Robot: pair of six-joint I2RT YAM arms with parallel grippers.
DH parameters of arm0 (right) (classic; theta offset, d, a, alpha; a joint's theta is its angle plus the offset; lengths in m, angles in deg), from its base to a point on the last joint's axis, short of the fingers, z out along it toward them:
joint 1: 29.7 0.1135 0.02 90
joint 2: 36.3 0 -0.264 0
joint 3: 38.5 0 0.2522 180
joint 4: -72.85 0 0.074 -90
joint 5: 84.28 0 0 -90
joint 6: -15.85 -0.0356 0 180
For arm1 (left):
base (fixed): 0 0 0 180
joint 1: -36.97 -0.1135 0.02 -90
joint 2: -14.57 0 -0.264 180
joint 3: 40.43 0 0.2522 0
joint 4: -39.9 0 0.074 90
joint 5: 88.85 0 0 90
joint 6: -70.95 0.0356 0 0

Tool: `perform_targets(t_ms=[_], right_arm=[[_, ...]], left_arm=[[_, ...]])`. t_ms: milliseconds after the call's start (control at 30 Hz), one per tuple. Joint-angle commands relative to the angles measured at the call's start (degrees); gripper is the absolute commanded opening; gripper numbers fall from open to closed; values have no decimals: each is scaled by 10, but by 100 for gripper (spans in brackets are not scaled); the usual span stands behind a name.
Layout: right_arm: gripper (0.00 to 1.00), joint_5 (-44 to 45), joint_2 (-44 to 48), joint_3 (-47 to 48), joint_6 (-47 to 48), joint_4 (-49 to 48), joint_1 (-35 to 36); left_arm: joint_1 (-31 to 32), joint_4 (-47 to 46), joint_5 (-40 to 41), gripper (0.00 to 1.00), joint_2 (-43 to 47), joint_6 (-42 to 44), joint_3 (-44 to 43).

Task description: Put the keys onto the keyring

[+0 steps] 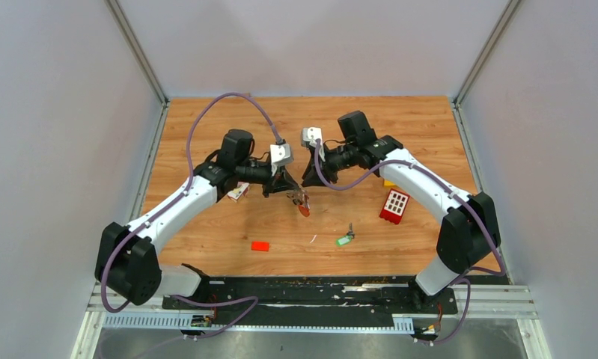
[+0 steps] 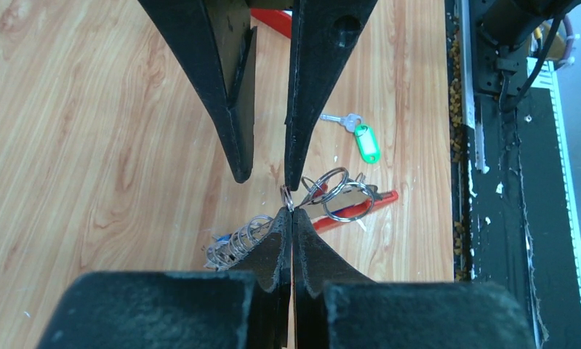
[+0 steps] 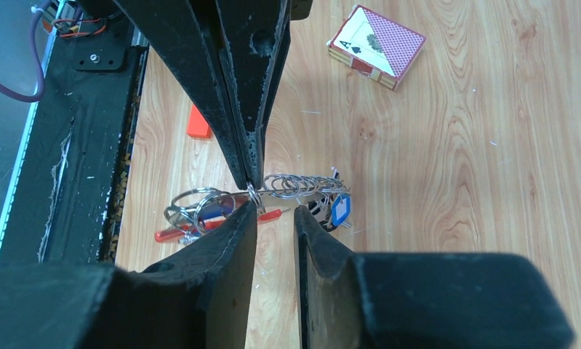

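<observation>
The keyring [image 2: 336,195] is a bunch of metal rings with a red strap [image 2: 378,201] and a chain of small rings [image 2: 238,240], hanging well above the wood. My left gripper [image 2: 291,212] is shut on one small ring of it. My right gripper [image 3: 275,211] faces it tip to tip and stands open; that ring [image 3: 253,195] lies at its left fingertip, outside the gap. A blue-tagged key [image 3: 339,211] and a dark tag hang on the chain. A green-tagged key [image 1: 346,239] lies loose on the table. From above, both grippers [image 1: 287,189] [image 1: 308,182] meet mid-table.
A pack of playing cards [image 1: 238,191] lies under the left arm. A small red block [image 1: 260,245] sits near the front. A red studded brick [image 1: 394,206] and a yellow piece [image 1: 389,182] lie beside the right arm. The black base rail [image 1: 310,292] runs along the near edge.
</observation>
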Motion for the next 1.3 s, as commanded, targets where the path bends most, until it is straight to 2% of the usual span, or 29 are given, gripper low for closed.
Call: perform_targets(t_ms=[0, 133, 533, 733, 900, 1000, 1200, 1267], right_arm=[[25, -29, 17, 7, 24, -3, 2], [25, -35, 9, 5, 37, 6, 11], [14, -35, -8, 7, 51, 18, 23], [0, -31, -10, 6, 57, 20, 24], [0, -28, -1, 6, 53, 16, 24], [0, -20, 10, 5, 45, 9, 23], [0, -38, 30, 11, 13, -2, 10], [0, -49, 32, 12, 7, -3, 7]], left_arm=[[11, 12, 13, 0, 17, 24, -23], [12, -7, 15, 0, 17, 11, -16], [12, -26, -6, 0, 21, 17, 2], [12, -30, -11, 0, 27, 34, 14], [10, -40, 1, 0, 30, 42, 21], [-3, -88, -5, 0, 31, 11, 34], [-29, -212, -59, 28, 30, -55, 82], [-29, -260, -71, 33, 26, -78, 99]])
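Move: Between the two sets of fingertips, the keyring's nearest ring, still pinched by the left hand, lies about 1 cm back and 1 cm left of the right hand point, level with it, and about 1 cm to the right of the left hand point. On the table some 19 cm below the right hand are the green-tagged key, about 8 cm back and 12 cm right, the card box, 7 cm ahead and 20 cm left, and the red block, 11 cm back and 13 cm left. Shifting back about 1.5 cm, slightly left and down, the partly open right hand turns about 5 degrees counter-clockwise and shuts its fingertips on the ring, then holds it. The left hand keeps its pinch, sinking nearly 1 cm, until the right has shut; then it opens about a quarter, lets go and goes forward about 1 cm. ##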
